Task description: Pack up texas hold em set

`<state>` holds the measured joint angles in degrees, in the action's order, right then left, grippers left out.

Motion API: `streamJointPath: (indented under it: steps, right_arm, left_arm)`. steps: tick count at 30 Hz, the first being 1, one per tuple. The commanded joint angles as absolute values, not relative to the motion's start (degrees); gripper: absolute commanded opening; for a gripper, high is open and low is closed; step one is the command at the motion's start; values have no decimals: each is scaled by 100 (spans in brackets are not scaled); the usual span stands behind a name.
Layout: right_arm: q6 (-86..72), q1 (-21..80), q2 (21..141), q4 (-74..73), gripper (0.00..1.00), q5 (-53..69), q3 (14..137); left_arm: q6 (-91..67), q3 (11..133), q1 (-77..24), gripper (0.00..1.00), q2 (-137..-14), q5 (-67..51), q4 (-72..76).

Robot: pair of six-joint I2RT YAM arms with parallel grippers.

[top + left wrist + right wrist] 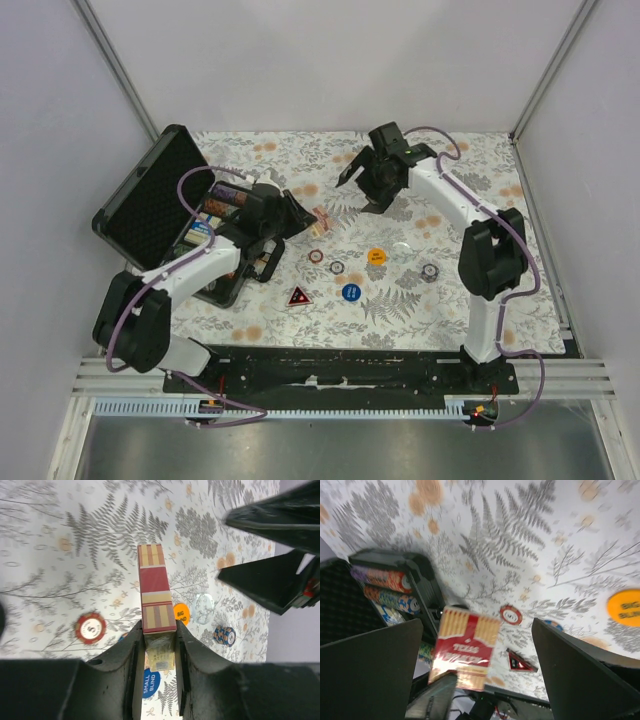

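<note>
The black case (150, 200) lies open at the left, with rows of striped poker chips (222, 205) in its base. My left gripper (305, 217) is shut on one end of the red-orange card box (155, 592), which sticks out above the table just right of the case. My right gripper (375, 182) hangs open and empty further back, facing the card box (465, 645); its wide-spread fingers (370, 670) stand apart from the box. On the cloth lie the orange button (376, 256), the blue button (351, 292) and the dark triangle (298, 297).
Loose chips lie on the floral cloth: a red one (316, 256), another (338, 267) beside it, and a short stack of blue-striped ones further right. A clear disc (403, 247) sits near the orange button. White walls enclose the table on three sides.
</note>
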<state>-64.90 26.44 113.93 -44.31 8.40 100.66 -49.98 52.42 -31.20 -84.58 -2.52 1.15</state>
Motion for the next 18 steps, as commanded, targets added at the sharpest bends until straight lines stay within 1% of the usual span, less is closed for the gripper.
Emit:
streamJointPath:
  steps: [1, 6, 11, 12, 15, 18]
  right_arm:
    - [-5793, 2145, 10680, -4254, 98, 370, 9985]
    - [-5423, 1978, 10179, -4228, 98, -148, 9423]
    - [-5335, 1951, 9984, -4201, 98, -229, 9088]
    - [-5335, 1951, 10002, -4192, 98, -194, 9044]
    - [-5335, 1942, 10098, -4184, 96, -18, 9000]
    - [-5326, 1951, 10151, -4192, 93, -18, 8965]
  left_arm:
    - [-4992, 5046, -2603, 10, -7490, -79, -243]
    - [-5150, 4650, -1979, 9, -6383, -167, -930]
    - [-5712, 4386, -1302, 9, -5442, -18, -2002]
    - [-5843, 4325, -1214, 9, -5275, 191, -2143]
    - [-6134, 4289, -967, 9, -4975, 421, -2556]
    - [-6336, 4298, -827, 8, -4922, 571, -2786]
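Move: Some 17 cm to the left hand's left, about level fore-and-aft and 12 cm lower, is the empty slot in the chip case, where the held Texas Hold'em card box is bound. The blue card deck sits roughly 9 cm left of the slot and 2 cm farther out; the far chip rows lie about 8 cm beyond the slot. From the open, empty right hand, the slot is around 30 cm left, 8 cm back and 12 cm down. Carrying the card box off to the left, the left hand sweeps about 18 cm towards and over the open case, drawing back some 5 cm, rising about as much before just starting to sink, and swinging 30 degrees counter-clockwise with its grip unchanged. The right hand, still open, retreats about 9 cm to the right, away from the box, first rising 4 cm, then easing down. ##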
